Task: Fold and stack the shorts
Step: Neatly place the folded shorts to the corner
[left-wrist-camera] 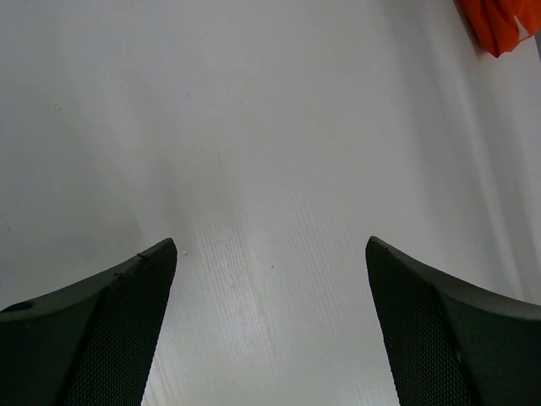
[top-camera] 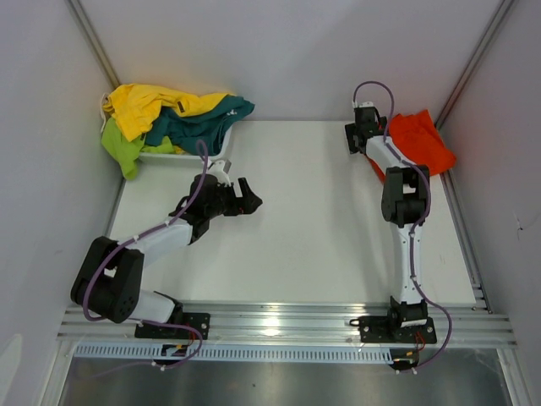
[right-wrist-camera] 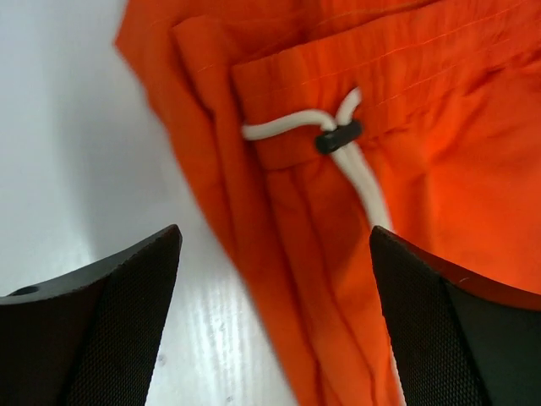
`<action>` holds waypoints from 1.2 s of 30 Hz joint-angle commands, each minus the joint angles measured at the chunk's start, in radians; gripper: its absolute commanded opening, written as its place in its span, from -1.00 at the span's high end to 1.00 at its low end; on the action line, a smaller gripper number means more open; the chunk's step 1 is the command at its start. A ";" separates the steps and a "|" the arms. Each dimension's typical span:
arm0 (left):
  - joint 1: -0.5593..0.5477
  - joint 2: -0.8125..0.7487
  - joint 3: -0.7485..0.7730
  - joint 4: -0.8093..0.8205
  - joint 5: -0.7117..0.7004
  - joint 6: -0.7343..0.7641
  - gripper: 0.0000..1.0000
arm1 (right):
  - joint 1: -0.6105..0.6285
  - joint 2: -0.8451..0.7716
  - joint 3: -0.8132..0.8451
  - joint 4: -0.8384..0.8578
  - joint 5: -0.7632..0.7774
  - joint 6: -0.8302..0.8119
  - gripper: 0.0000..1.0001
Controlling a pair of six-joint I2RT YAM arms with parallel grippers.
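The orange shorts point(top-camera: 423, 139) lie bunched at the table's back right; a corner of them shows in the left wrist view point(left-wrist-camera: 499, 25). My right gripper point(top-camera: 362, 131) hovers open over their left edge. In its wrist view the orange fabric point(right-wrist-camera: 423, 169) and white drawstring point(right-wrist-camera: 363, 182) lie below the spread fingers point(right-wrist-camera: 275, 241), nothing gripped. Yellow shorts point(top-camera: 148, 106), teal shorts point(top-camera: 203, 118) and lime-green shorts point(top-camera: 122, 148) are heaped at the back left. My left gripper point(top-camera: 249, 199) stands open over bare table point(left-wrist-camera: 270, 254), to the right of that heap.
The heap sits in a white plastic basket point(top-camera: 169, 156) in the back left corner. Grey walls close in the table at left, right and back. A metal rail point(top-camera: 279, 321) with both arm bases runs along the near edge.
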 commanded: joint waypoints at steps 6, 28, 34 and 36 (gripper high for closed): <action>-0.010 0.007 0.033 0.018 0.023 0.027 -0.89 | 0.045 0.124 0.136 0.068 0.213 -0.164 -0.62; -0.010 0.027 0.039 0.018 0.026 0.032 -0.89 | -0.003 0.302 0.373 0.056 0.350 -0.068 0.16; -0.010 0.037 0.043 0.019 0.031 0.032 -0.89 | -0.033 0.330 0.401 0.063 0.380 -0.011 0.13; -0.010 0.034 0.043 0.018 0.029 0.033 -0.89 | -0.047 0.348 0.453 0.040 0.365 0.005 0.10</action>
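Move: The middle of the folded shorts lies about 11 cm right of the right hand, some 4 cm back and 3 cm below it. Their drawstring toggle is close, roughly 4 cm ahead and 2 cm right. The table's far right corner is about 3 cm ahead and 18 cm right. From the idle left hand, the shorts lie some 23 cm ahead and 47 cm right. Right hand eases about 4 cm forward, pinches the shorts' drawstring edge and drags it some 5 cm right. ##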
